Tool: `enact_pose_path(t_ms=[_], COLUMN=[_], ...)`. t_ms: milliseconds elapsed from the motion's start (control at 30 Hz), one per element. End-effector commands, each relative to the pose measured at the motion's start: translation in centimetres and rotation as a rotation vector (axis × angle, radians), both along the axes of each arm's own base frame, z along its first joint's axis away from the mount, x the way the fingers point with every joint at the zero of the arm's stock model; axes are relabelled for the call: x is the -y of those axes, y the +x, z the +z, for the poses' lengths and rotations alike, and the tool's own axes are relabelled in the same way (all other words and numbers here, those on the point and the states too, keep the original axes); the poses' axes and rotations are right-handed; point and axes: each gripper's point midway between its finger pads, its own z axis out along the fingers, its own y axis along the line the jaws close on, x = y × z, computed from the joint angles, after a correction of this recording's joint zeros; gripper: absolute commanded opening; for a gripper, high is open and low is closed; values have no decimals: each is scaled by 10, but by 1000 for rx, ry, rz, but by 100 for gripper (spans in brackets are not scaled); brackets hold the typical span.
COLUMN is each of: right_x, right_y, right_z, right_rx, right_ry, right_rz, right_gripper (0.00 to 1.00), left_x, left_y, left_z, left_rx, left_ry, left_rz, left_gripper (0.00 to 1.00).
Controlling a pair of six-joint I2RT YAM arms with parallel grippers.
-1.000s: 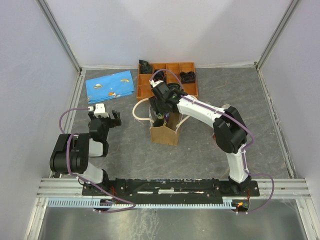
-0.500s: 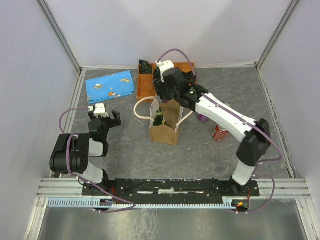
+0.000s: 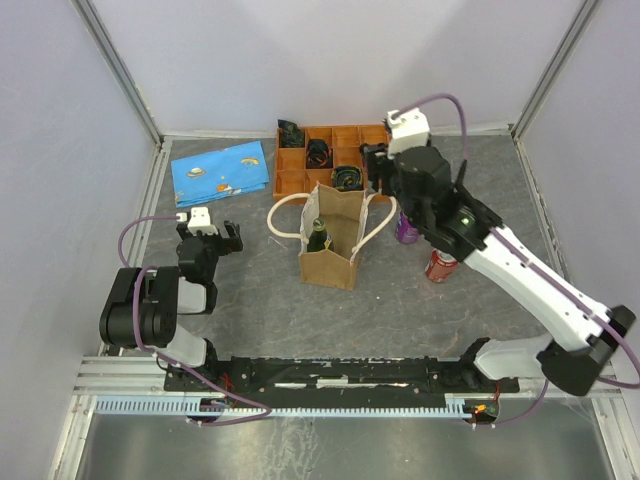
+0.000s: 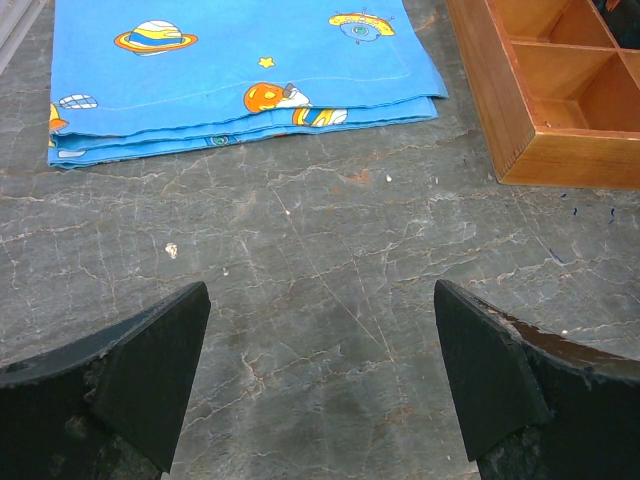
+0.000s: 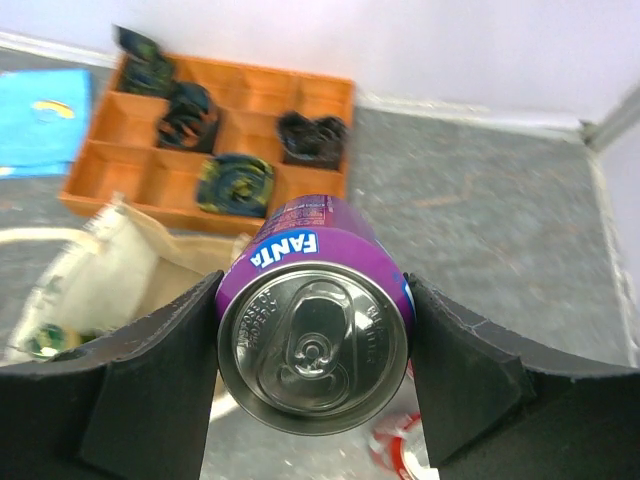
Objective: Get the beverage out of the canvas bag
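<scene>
The tan canvas bag (image 3: 332, 245) with white rope handles stands upright mid-table; a dark bottle (image 3: 318, 236) stands inside it. My right gripper (image 5: 313, 335) is shut on a purple Fanta can (image 5: 312, 300), both pads pressed against its sides, its top facing the camera. In the top view the right gripper (image 3: 402, 205) hangs just right of the bag, with a purple can (image 3: 405, 230) showing under it. The bag (image 5: 105, 280) lies to the lower left in the right wrist view. My left gripper (image 4: 320, 330) is open over bare table; in the top view the left gripper (image 3: 208, 232) is far left of the bag.
A red can (image 3: 441, 266) stands on the table right of the bag, below the right gripper. An orange-brown compartment tray (image 3: 300, 170) with dark items sits behind the bag. A folded blue cloth (image 3: 222, 170) lies at the back left.
The right gripper rose out of the bag and swung right, from over the bag's mouth to beside the bag. The left arm has not moved.
</scene>
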Motion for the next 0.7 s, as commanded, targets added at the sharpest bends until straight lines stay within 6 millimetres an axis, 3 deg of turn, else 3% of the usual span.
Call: enact_pose_path(t_ms=[0,167,433,667], right_x=[51,67,49,35], right_y=[-18,-30,-41,-41], right_z=[-5,-50,-110,-151], right_rx=[26,-72,-229,-329], right_ry=[16,4,53,49], right_rz=[-191,-224,-150,-113], right_gripper=[0,0,0,0], left_x=[-2,-2,-2,-2], left_y=[4,4,4,4], left_z=[12,13,12,13], left_rx=[47,48,47,48], left_ry=[38,38,37,38], left_rz=[2,1,1,2], left_gripper=[99,99,99,99])
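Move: Below the right hand, which holds a purple Fanta can, the bare table spot between the canvas bag and the cans lies about 35 cm down, 7 cm back and 5 cm right. The standing purple can is 6 cm ahead and 5 cm right, the near Coke can 8 cm back and 13 cm right, both 30 cm below; the bag's middle is 12 cm left, 2 cm ahead, 27 cm below. From the left hand that spot is roughly 45 cm right, 11 cm back, 7 cm below. Swinging down some 16 cm beside the canvas bag, the right hand carries the Fanta can towards the clear table by the standing cans. It also draws about 5 cm back and sweeps right early on, that sideways run then dying out, while the wrist tips the fingers some 20 degrees further down and they keep their grip. ##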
